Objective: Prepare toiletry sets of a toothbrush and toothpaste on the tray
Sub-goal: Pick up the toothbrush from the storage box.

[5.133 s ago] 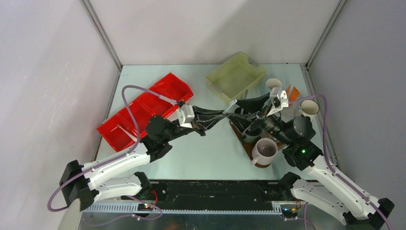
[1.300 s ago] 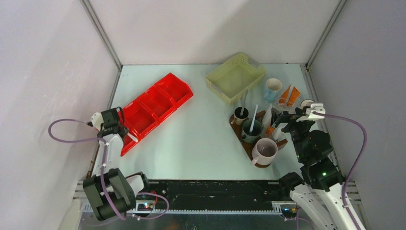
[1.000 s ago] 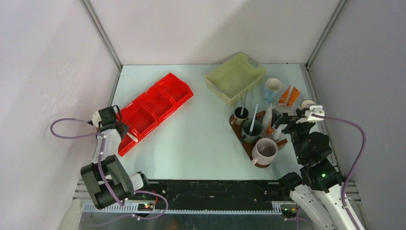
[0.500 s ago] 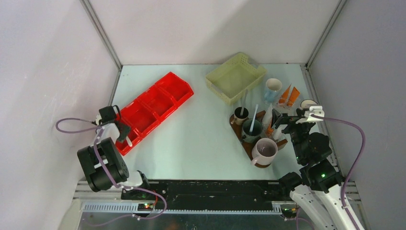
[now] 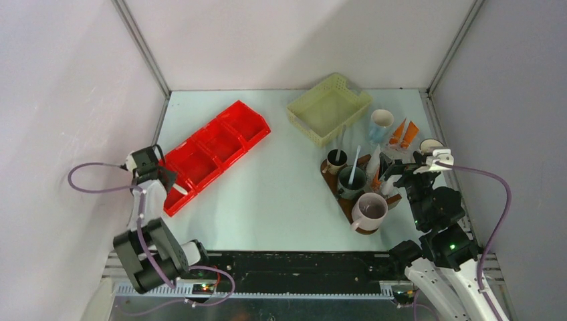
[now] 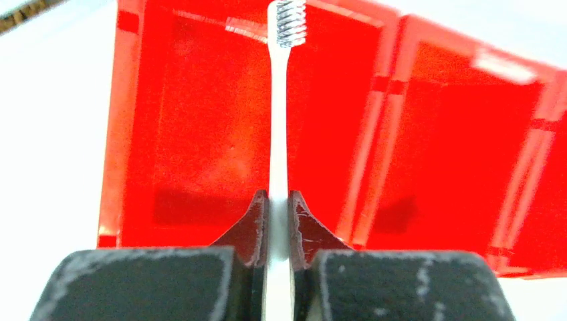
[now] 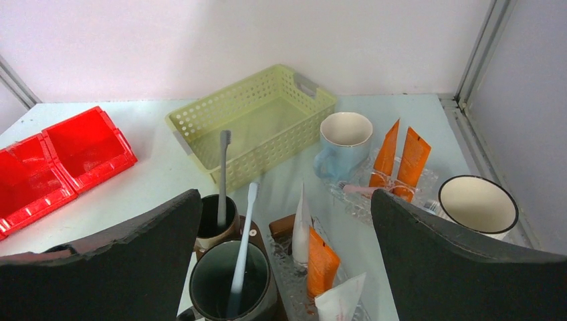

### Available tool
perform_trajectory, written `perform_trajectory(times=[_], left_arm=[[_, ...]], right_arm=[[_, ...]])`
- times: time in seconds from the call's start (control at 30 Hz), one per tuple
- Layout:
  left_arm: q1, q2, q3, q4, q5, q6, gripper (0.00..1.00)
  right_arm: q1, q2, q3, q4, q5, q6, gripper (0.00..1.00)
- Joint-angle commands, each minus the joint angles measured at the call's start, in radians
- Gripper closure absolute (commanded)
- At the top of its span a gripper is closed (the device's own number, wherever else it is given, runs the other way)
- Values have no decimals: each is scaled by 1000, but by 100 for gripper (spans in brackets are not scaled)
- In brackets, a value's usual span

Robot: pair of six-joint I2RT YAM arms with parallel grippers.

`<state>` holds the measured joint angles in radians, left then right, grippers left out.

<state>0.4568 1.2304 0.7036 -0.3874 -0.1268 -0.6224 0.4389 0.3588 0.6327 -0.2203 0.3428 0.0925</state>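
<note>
At the near end of the red bin [image 5: 210,150], my left gripper [image 5: 170,184] is shut on a slim white toothbrush [image 6: 279,134]. Its bristled head points away over the bin's compartment, and the handle sits pinched between the fingers [image 6: 257,221]. The dark brown tray [image 5: 332,182] holds a small brown mug [image 5: 336,161], a dark green mug [image 5: 352,179] and a mauve-grey mug [image 5: 371,209]. A toothbrush stands in both the brown and the green mug. White toothpaste [image 7: 301,231] and orange toothpaste [image 7: 321,264] lean beside them. My right gripper [image 7: 284,200] hangs wide open just right of the tray, holding nothing.
A pale yellow mesh basket [image 5: 329,107] stands at the back. Right of it are a pale blue mug [image 5: 381,124], two orange tubes [image 5: 404,132] in a clear holder, and a white cup with a dark rim [image 5: 428,145]. Side walls close in on both sides.
The left gripper's fingers have just closed on the white toothbrush in the red bin, and that arm has moved far across and down. The right arm has stayed still over the last second.
</note>
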Motion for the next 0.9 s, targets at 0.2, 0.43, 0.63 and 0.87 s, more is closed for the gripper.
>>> perform_trajectory(times=[0.2,0.43,0.63,0.87], left_arm=[[-95,-348,-10,49,-19,58,100],[-285,-579,-39,183,-5,122,100],[-499,-684,-116,394,17,192,100],[-753,-679,-196,692,86,256,100]], right_arm=[[22,-18,-2,72,-41,-27,1],[32,-16,12,78,-111,-25,1],[33,12,36,82,-199,-6,3],[35,47,58,104,-423,-2,6]])
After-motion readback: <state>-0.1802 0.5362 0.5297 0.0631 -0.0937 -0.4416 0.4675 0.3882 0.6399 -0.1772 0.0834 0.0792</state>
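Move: The left hand already pinches the toothbrush. The pink mug, the one without a brush, lies about 67 cm to its right and 9 cm nearer the base, slightly below. The storage box's middle is some 10 cm ahead and 11 cm right of that hand, 4 cm below. The green mug stands roughly 62 cm right, level with it. From the right hand, the pink mug is about 5 cm left, 6 cm back and 25 cm below. Left hand lifts the pinched toothbrush about 21 cm, swinging right and levelling; open right hand shifts 5 cm left. ##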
